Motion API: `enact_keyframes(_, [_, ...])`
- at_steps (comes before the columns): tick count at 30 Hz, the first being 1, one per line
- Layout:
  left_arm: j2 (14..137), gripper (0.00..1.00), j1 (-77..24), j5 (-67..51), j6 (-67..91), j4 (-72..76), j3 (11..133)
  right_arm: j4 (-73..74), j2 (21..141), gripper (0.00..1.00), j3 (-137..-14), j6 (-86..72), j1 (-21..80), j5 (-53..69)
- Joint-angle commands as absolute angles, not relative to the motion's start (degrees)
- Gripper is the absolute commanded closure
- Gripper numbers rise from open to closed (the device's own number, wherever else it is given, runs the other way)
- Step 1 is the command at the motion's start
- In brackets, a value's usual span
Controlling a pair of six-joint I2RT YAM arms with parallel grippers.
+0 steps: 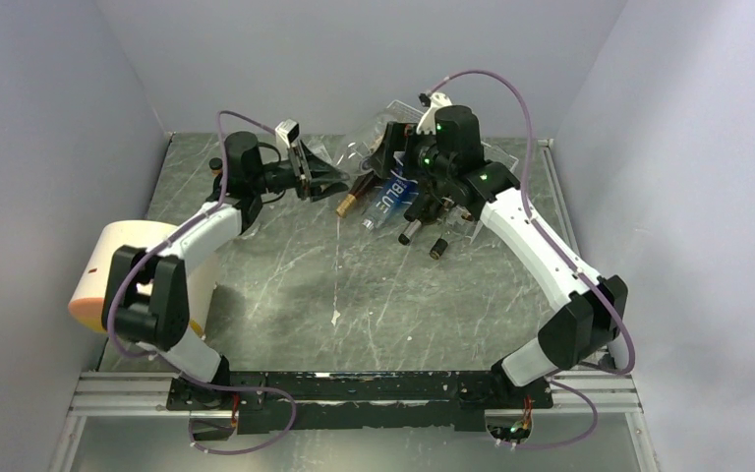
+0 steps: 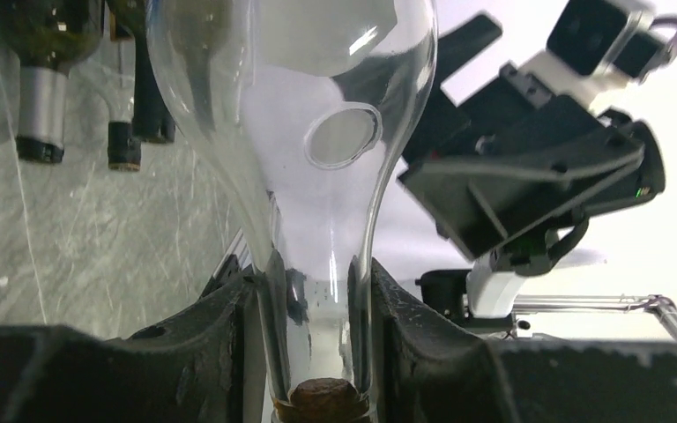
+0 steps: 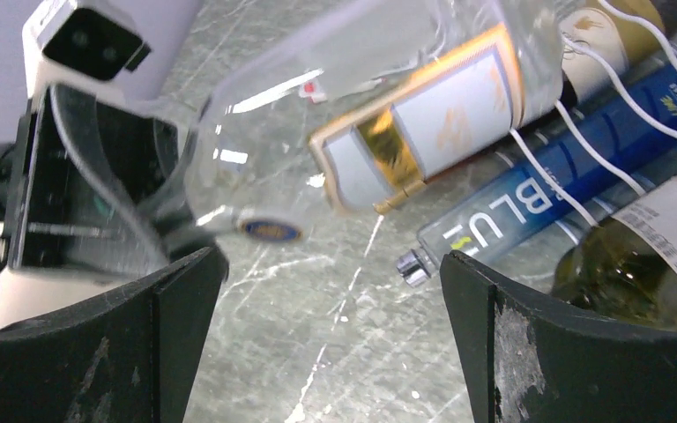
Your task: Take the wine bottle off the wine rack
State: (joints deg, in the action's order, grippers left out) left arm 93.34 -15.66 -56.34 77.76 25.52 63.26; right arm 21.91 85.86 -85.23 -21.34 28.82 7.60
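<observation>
My left gripper [image 2: 317, 326] is shut on the neck of a clear glass wine bottle [image 2: 300, 132], just above its brown cork. In the right wrist view the same wine bottle [image 3: 423, 123] shows a white and gold label, and its base end reaches over the white wire wine rack [image 3: 582, 130]. I cannot tell whether it still touches the rack. My right gripper [image 3: 335, 335] is open above the rack, beside the bottle, with nothing between its fingers. From above, the left gripper [image 1: 322, 180] and the right gripper [image 1: 398, 165] face each other at the back of the table.
A blue bottle [image 3: 529, 203] and a green bottle with a pale label [image 3: 643, 256] lie on the rack. Dark bottle necks [image 2: 44, 97] stick out toward the table. A cream cylinder [image 1: 128, 265] stands at the left by the left arm. Grey walls close in three sides.
</observation>
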Motion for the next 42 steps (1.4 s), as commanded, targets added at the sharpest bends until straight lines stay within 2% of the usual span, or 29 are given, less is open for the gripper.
enact_keyframes(1, [83.5, 0.93, -15.2, -58.9, 71.3, 31.1, 60.8, 20.7, 88.3, 0.00, -88.4, -24.7, 28.5, 11.1])
enact_keyframes(8, [71.3, 0.93, -15.2, -56.1, 63.3, 16.2, 54.1, 15.5, 88.0, 0.00, -80.7, -29.9, 30.6, 16.1])
enact_keyframes(12, [64.3, 0.93, -15.7, -49.4, 57.1, 2.2, 51.3, 15.1, 86.4, 0.00, -76.0, -28.0, 34.8, 12.5])
enact_keyframes(16, [57.6, 0.93, -15.7, -46.2, 55.5, -5.6, 45.6, 13.8, 86.3, 0.00, -72.3, -28.6, 37.4, 13.1])
enact_keyframes(24, [47.7, 0.93, -15.7, -38.0, 50.6, -24.1, 42.4, 11.0, 89.8, 0.00, -70.8, -26.9, 45.1, 12.1])
enact_keyframes(28, [46.5, 0.93, -15.7, -32.1, 45.1, -36.1, 44.4, 8.8, 90.4, 0.00, -69.9, -22.1, 46.1, 15.8])
enact_keyframes(33, [47.2, 0.93, -15.7, -27.1, 38.6, -45.8, 47.9, 2.0, 87.2, 0.00, -65.3, -6.3, 51.5, 13.7])
enact_keyframes(42, [57.3, 0.93, -15.8, -18.5, 25.3, -59.5, 61.4, -9.2, 89.3, 0.00, -65.1, 2.5, 54.7, 21.9])
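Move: The left hand already grips the clear bottle by its neck; the open table for it lies about 15 cm back, 10 left and 27 below. The first bottle stands 8 cm ahead and 23 left; the wine rack is 18 ahead and 28 right. For the right hand, the held bottle's middle is about 4 cm ahead and 5 left; the blue bottle is 6 ahead, 2 left, well below. Left hand carries the clear bottle about 17 cm back, left and down, tipping its base downward; open right follows. ##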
